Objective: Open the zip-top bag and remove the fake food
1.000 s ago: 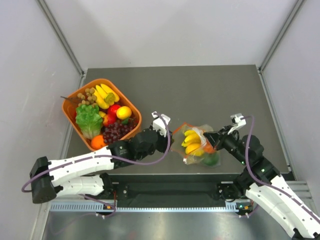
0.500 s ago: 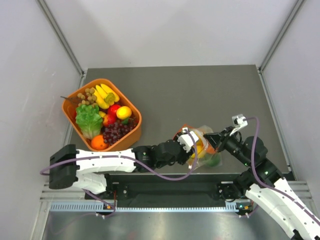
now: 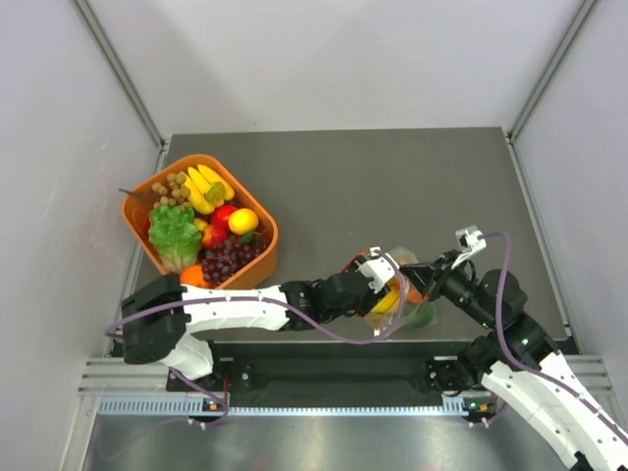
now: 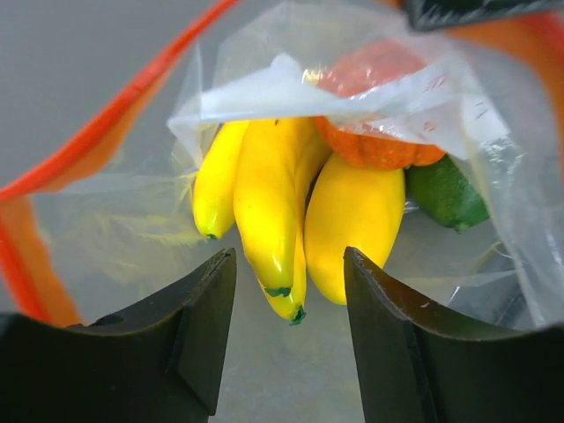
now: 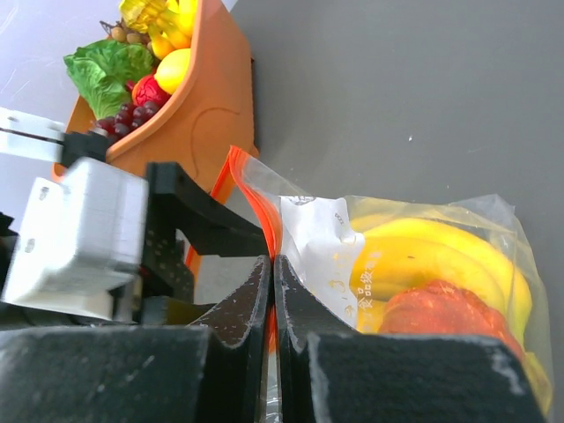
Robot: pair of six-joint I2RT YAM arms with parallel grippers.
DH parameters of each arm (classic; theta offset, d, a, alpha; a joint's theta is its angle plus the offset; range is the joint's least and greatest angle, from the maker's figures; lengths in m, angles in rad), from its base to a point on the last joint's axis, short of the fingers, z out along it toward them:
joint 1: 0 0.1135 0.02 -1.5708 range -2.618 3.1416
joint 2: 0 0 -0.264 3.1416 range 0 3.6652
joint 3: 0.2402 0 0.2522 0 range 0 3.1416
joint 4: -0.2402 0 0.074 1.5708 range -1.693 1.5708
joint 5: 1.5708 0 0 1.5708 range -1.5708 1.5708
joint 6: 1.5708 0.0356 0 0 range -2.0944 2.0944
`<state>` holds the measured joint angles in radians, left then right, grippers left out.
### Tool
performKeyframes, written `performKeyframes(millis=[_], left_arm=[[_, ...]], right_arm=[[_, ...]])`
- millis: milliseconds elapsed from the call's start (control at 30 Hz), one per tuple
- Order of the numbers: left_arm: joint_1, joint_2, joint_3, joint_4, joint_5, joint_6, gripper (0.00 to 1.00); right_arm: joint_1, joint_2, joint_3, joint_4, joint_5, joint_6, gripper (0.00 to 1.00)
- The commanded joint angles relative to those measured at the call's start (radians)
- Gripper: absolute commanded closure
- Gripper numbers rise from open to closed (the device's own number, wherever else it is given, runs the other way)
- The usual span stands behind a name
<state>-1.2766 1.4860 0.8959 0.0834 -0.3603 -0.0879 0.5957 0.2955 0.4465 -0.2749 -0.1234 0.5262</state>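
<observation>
The clear zip-top bag (image 3: 404,294) lies near the table's front edge, its orange-red zip strip (image 4: 97,132) open. Inside are a yellow banana bunch (image 4: 291,203), an orange-red fruit (image 4: 374,145) and a dark green fruit (image 4: 445,194). My left gripper (image 3: 386,278) is open with its fingers (image 4: 198,326) inside the bag's mouth, just short of the banana tips. My right gripper (image 5: 271,264) is shut on the bag's zip edge (image 5: 264,216) and holds the mouth up; the bananas (image 5: 441,251) show through the plastic.
An orange basket (image 3: 260,257) stands at the left with lettuce (image 3: 174,235), grapes (image 3: 228,258), bananas and other fruit. It also shows in the right wrist view (image 5: 198,115), close behind my left gripper's body (image 5: 79,233).
My left arm has swung right from beside the basket and pushed its open gripper into the bag's mouth. My right gripper has kept its hold on the bag.
</observation>
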Motion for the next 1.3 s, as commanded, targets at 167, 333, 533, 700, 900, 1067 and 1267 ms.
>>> performKeyframes(millis=[167, 333, 533, 700, 900, 1067, 1267], left_arm=[[0.011, 0.062, 0.037, 0.019, 0.012, -0.041, 0.71], [0.013, 0.048, 0.049, 0.009, 0.037, -0.056, 0.99], [0.013, -0.032, 0.046, 0.0, 0.035, -0.095, 1.0], [0.013, -0.098, 0.038, -0.028, 0.015, -0.111, 1.0], [0.016, -0.165, -0.023, -0.048, -0.023, -0.116, 1.0], [0.016, -0.2, -0.074, -0.057, -0.037, -0.142, 1.0], [0.016, -0.257, -0.095, -0.115, -0.071, -0.147, 1.0]], right_arm=[[0.015, -0.015, 0.012, 0.01, -0.001, 0.001, 1.0], [0.015, -0.018, -0.002, -0.018, 0.033, -0.015, 1.0], [0.015, -0.006, -0.026, -0.04, 0.08, -0.031, 1.0], [0.015, 0.02, -0.042, -0.038, 0.102, -0.041, 1.0], [0.015, 0.04, -0.057, -0.015, 0.108, -0.045, 1.0], [0.015, 0.053, -0.049, -0.027, 0.117, -0.052, 1.0], [0.015, 0.068, -0.046, -0.032, 0.159, -0.057, 1.0]])
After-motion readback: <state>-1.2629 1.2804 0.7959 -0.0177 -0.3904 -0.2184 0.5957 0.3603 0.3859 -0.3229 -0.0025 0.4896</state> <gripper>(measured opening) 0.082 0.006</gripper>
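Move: The bananas lie tips towards my left hand inside the open bag, their middle some 3 cm ahead, 5 cm right and 5 cm below it. The mango is about 2 cm back and 4 cm right of that hand, the orange pumpkin level ahead and 9 cm right, the avocado 5 cm back and 10 cm right. My right hand still pinches the bag's rim, with the bananas roughly 9 cm below, 1 cm ahead and 3 cm left. I sink my left hand under 3 cm through the bag mouth and close its half-open fingers on the banana tips, then raise it about 6 cm and draw it some 4 cm left, easing back down a little, grip kept. My right hand stays shut on the rim and lowers it about 5 cm. ##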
